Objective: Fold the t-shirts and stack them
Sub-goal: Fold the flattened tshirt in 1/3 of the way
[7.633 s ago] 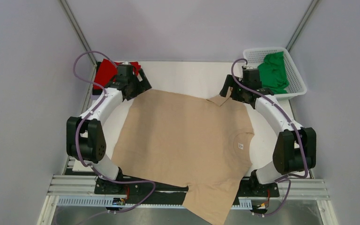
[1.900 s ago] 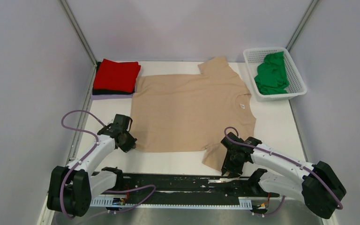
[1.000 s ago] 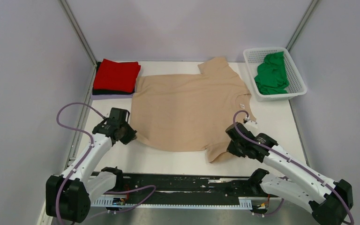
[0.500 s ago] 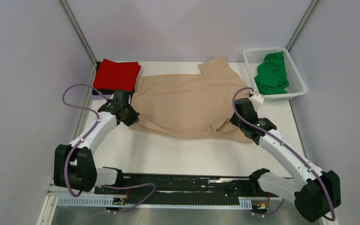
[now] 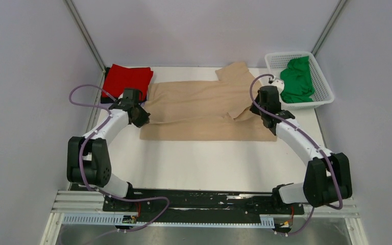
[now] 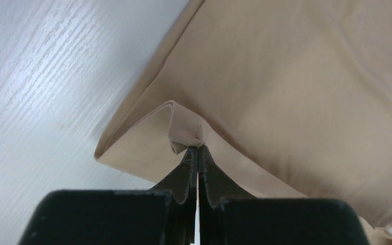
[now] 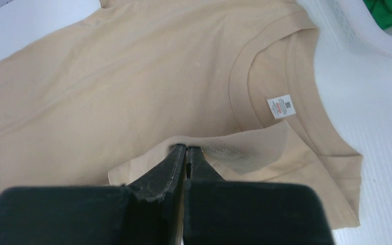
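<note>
The tan t-shirt (image 5: 204, 109) lies across the middle of the table, only a strip along its near edge doubled back. My left gripper (image 5: 143, 118) is shut on a pinch of the tan cloth (image 6: 186, 138) at the shirt's left edge. My right gripper (image 5: 259, 113) is shut on the sleeve hem (image 7: 245, 145) near the collar and its white label (image 7: 280, 106). A folded red t-shirt (image 5: 127, 80) rests on a dark t-shirt (image 5: 104, 99) at the back left. A green t-shirt (image 5: 297, 81) lies crumpled in the basket.
The white lattice basket (image 5: 322, 81) stands at the back right corner, close to my right arm. Grey walls close in the table on three sides. The arms' bases and a black rail (image 5: 204, 199) run along the near edge.
Both grippers have carried the tan shirt's near edge away from the bases toward the back, folding it over the near part of the shirt. The shirt now shows as a narrower band.
</note>
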### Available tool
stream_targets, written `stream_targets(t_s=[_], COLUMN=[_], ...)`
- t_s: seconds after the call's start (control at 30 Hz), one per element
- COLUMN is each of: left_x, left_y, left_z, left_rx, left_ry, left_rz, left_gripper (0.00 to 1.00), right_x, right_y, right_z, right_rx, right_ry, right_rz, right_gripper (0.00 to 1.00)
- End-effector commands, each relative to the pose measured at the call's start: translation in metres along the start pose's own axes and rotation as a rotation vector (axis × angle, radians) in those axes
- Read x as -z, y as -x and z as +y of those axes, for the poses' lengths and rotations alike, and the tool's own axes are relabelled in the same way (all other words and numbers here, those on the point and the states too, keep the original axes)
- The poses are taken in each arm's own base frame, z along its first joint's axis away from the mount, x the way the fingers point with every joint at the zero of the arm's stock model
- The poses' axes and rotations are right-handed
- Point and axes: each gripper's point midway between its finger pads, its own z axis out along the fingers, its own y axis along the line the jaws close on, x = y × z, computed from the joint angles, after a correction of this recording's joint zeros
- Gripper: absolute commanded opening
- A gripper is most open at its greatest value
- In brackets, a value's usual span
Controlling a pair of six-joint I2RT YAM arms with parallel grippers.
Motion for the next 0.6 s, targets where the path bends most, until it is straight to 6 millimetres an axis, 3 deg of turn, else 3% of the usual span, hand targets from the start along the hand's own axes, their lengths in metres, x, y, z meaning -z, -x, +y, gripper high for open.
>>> stream_targets(t_s=[0.0,0.07,0.1,0.13,0.17,0.2,0.23,0.27,0.33,0.47,0.57], left_x=[-0.011,-0.021,-0.027,-0.035,-0.036,-0.041,-0.039,-0.04,-0.032,-0.011,-0.003], left_y=[0.029,0.03,0.031,0.03,0.034,0.034,0.041,0.043,0.054,0.068,0.062], left_z=[-0.016,-0.016,-0.017,-0.014,-0.019,-0.018,-0.025,-0.028,-0.038,-0.051,-0.052], left_rx=[-0.003,-0.005,-0.007,-0.009,-0.009,-0.011,-0.011,-0.016,-0.026,-0.071,-0.104], left_ry=[-0.021,0.001,0.012,0.029,0.022,0.031,0.017,0.015,-0.007,-0.043,-0.067], left_rz=[-0.065,-0.054,-0.048,-0.036,-0.044,-0.038,-0.051,-0.051,-0.073,-0.103,-0.075], left_gripper=[0.0,0.04,0.16,0.38,0.48,0.64,0.72,0.93,0.99,1.0,1.0], right_x=[-0.025,-0.041,-0.051,-0.061,-0.074,-0.083,-0.092,-0.097,-0.103,-0.094,-0.078], right_y=[0.042,0.042,0.041,0.041,0.038,0.039,0.041,0.052,0.059,0.047,0.018], right_z=[0.026,0.026,0.025,0.025,0.024,0.025,0.027,0.033,0.042,0.046,0.031], right_rx=[0.016,0.016,0.015,0.013,0.012,0.01,0.007,0.002,0.004,0.011,0.0], right_ry=[0.108,0.1,0.091,0.081,0.066,0.06,0.057,0.06,0.068,0.103,0.088], right_rz=[-0.098,-0.084,-0.075,-0.065,-0.048,-0.042,-0.035,-0.038,-0.016,0.053,0.117], right_gripper=[0.0,0.0,0.0,0.02,0.08,0.22,0.41,0.52,0.65,0.99,1.0])
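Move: Both my hands already hold the t-shirt's lifted near edge. For my left hand the place to lay it is the shirt's body about 4 cm ahead and 4 cm below, with the red shirt stack roughly 19 cm ahead and 9 cm left. For my right hand it is some 9 cm ahead and 8 cm below. From that hand, the far sleeve lies 19 cm ahead and 11 cm left, the white basket 17 cm ahead and 22 cm right. I carry the edge forward and down over the shirt's body with both hands, sinking about 3 cm, and open both grippers wide while still travelling, my left a little before my right, to let the cloth go. My left hand goes on to some 7 cm forward, lifting clear at the end; my right reaches about 11 cm forward and then starts to rise. ##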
